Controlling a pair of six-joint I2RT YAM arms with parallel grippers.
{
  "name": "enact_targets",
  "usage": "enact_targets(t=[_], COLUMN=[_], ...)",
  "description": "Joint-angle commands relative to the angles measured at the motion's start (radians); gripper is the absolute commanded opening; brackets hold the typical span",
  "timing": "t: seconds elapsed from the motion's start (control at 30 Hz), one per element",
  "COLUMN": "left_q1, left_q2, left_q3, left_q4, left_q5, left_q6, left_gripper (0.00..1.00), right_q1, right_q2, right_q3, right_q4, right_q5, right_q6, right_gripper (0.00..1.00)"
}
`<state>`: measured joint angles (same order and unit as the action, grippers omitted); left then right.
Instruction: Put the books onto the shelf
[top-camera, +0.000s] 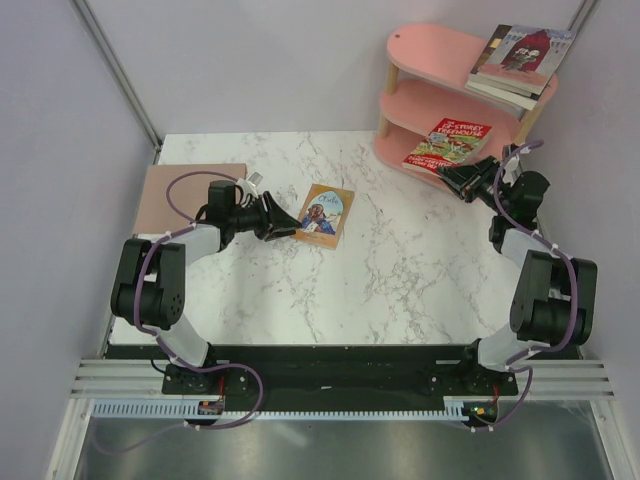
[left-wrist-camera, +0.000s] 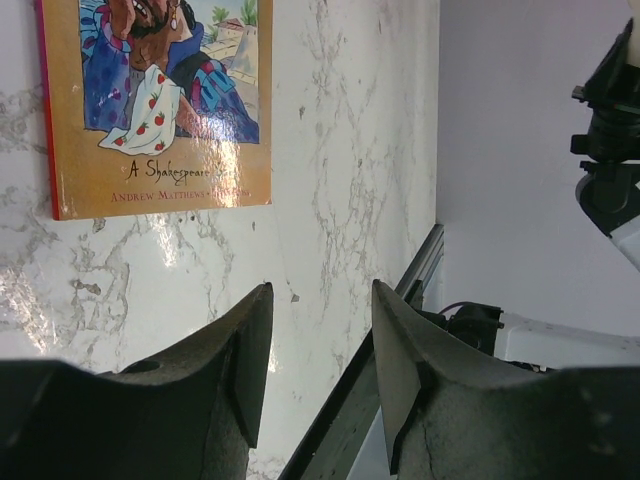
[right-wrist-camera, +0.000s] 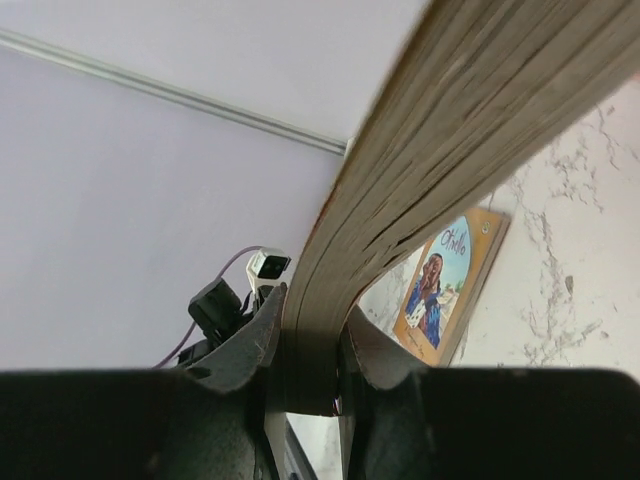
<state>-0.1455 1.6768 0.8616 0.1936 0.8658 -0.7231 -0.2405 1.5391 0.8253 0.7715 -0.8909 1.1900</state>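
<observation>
The pink shelf (top-camera: 440, 50) stands at the back right, with a stack of books (top-camera: 522, 55) on its top board. A red book (top-camera: 447, 143) lies tilted at a lower board. My right gripper (top-camera: 458, 180) is shut on its near edge, and in the right wrist view the gripper (right-wrist-camera: 315, 305) pinches the page edge (right-wrist-camera: 420, 180). A tan book with a blue figure (top-camera: 326, 213) (left-wrist-camera: 160, 100) (right-wrist-camera: 445, 285) lies flat on the table. My left gripper (top-camera: 290, 228) (left-wrist-camera: 320, 290) sits open just left of it, with nothing between its fingers.
A plain brown mat (top-camera: 190, 195) lies flat at the table's left edge, under the left arm. Grey walls close in both sides. The marble table (top-camera: 400, 270) ends at a black rail along the near edge.
</observation>
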Motion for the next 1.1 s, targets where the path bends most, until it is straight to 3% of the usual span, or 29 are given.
enact_targets(t=[0.0,0.37,0.83,1.07], left_q1=[0.0,0.0,-0.006,-0.008], left_q2=[0.008,0.001,-0.014,-0.019], left_q3=[-0.001,0.001,-0.006,-0.016], left_q4=[0.027,0.018,0.012,0.012], left_q5=[0.015,0.012,0.01,0.009], left_q6=[0.044,0.051,0.054,0.059], left_gripper=[0.5,0.5,0.5,0.5], right_q1=[-0.023,-0.074,-0.117,-0.144], right_q2=[0.052,0.17,0.319,0.306], right_q3=[-0.012,0.078,0.221,0.164], right_q4=[0.204,0.33,0.342,0.295], right_q5=[0.003,-0.01,0.013,0.015], right_q6=[0.08,0.227,0.364,0.344], right_gripper=[0.16,0.33,0.36,0.57])
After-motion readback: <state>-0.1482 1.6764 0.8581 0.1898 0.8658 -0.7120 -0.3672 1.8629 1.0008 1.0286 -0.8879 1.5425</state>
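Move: The right hand already holds the 13-Storey Treehouse book by its near edge, the book's middle about 6 cm ahead and 2 cm left of it. The shelf's middle board lies some 10 cm ahead, 2 cm to the right and about 3 cm lower; the book stack on the top board is about 10 cm ahead, 11 cm right and 18 cm higher. From the idle left hand the middle board is roughly 16 cm ahead, 36 cm right and 12 cm higher. To the right and forward, about 7 and 6 cm, the right hand takes the Treehouse book in over the middle board, first dipping some 3 cm, then climbing back most of that. The wrist rolls about 15 degrees, its left side rising. The fingers start to open early on the way, then spread wider at the end, letting go while still around the near edge. ##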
